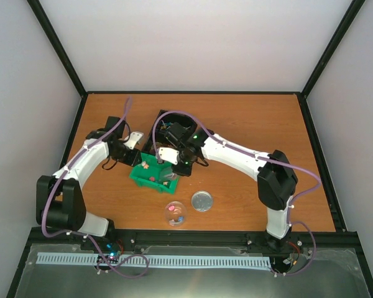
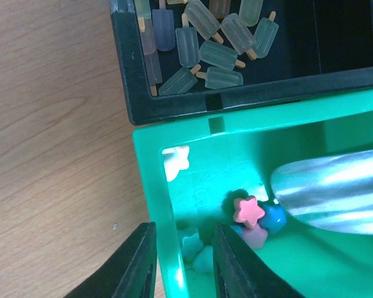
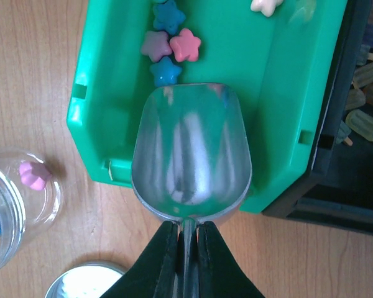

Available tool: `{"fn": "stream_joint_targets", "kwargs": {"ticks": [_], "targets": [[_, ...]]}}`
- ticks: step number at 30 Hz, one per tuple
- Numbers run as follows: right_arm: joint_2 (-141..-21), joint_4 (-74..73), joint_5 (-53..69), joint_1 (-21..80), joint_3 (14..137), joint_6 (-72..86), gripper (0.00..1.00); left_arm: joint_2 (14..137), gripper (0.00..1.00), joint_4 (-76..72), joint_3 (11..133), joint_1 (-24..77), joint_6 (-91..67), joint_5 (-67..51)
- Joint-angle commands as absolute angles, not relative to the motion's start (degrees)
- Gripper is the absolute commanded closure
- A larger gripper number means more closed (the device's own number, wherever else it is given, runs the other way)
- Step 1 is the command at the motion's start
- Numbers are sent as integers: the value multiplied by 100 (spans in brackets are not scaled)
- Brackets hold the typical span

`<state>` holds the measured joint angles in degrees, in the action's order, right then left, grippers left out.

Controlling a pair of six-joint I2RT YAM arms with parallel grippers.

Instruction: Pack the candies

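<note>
Several star-shaped candies (image 2: 248,210) in pink, blue and purple lie in a green tray (image 2: 150,186), with pale ones near its wall. The same candies (image 3: 186,45) sit just beyond the mouth of a silver scoop (image 3: 191,149). My right gripper (image 3: 186,228) is shut on the scoop's handle, and the bowl rests empty inside the green tray (image 3: 112,62). My left gripper (image 2: 183,236) straddles the tray's side wall, one finger outside and one inside, with a gap on the inner side. In the top view both grippers (image 1: 137,158) (image 1: 174,162) meet at the green tray (image 1: 137,177).
A clear jar (image 1: 175,213) holding a few candies stands near the front, also seen as the jar (image 3: 12,205) in the right wrist view. Its round silver lid (image 1: 202,200) lies beside it. A black tray (image 2: 174,108) of popsicle-shaped pieces adjoins the green tray.
</note>
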<state>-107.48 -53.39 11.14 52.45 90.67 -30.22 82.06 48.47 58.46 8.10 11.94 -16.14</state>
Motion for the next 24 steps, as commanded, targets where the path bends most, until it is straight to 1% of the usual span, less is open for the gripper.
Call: {"fn": "stream_joint_targets", "kwargs": {"ticks": [1,9,14,16,20,24], "targets": [[-11069,-5836,1153,5309,9390,-3189,97,8335,73,4799,5918,824,1124,-1829],[-11545,-5885,1542,5344,9632,-3205,97,8483,82,4797,5959,854,1077,-1964],[-11700,-5480,1862,5344,9599,-2992,97,8443,88,4761,5861,870,1055,-2032],[-11812,-5323,1956,5344,9591,-2923,97,8431,92,4765,5860,879,1042,-2041],[-12006,-4895,1945,5344,9493,-2796,97,8417,98,4764,5862,894,1037,-2046],[-11941,-4227,2003,5344,9148,-2596,97,8411,99,4766,5854,914,1046,-2058]]}}
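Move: The small cluster of star candies in the green tray lies just past the scoop's lip, about 10 cm to the left of the right hand, 2 cm back and roughly 7 cm below. A white candy in the tray's corner is some 13 cm left and 3 cm ahead; the glass jar stands about 15 cm back and 1 cm left. From the left hand the cluster is roughly 5 cm right, 5 cm back and 5 cm below. Star candies are gathered by the scoop, which the right hand keeps gripped and drives left into them towards the tray's left end, about 6 cm, gaining speed while sinking some 2 cm and late on rolling about 10 degrees, its left side rising. Over that end the left hand almost stays put and shuts its part-open fingers, close to the candies, touch not clear. ##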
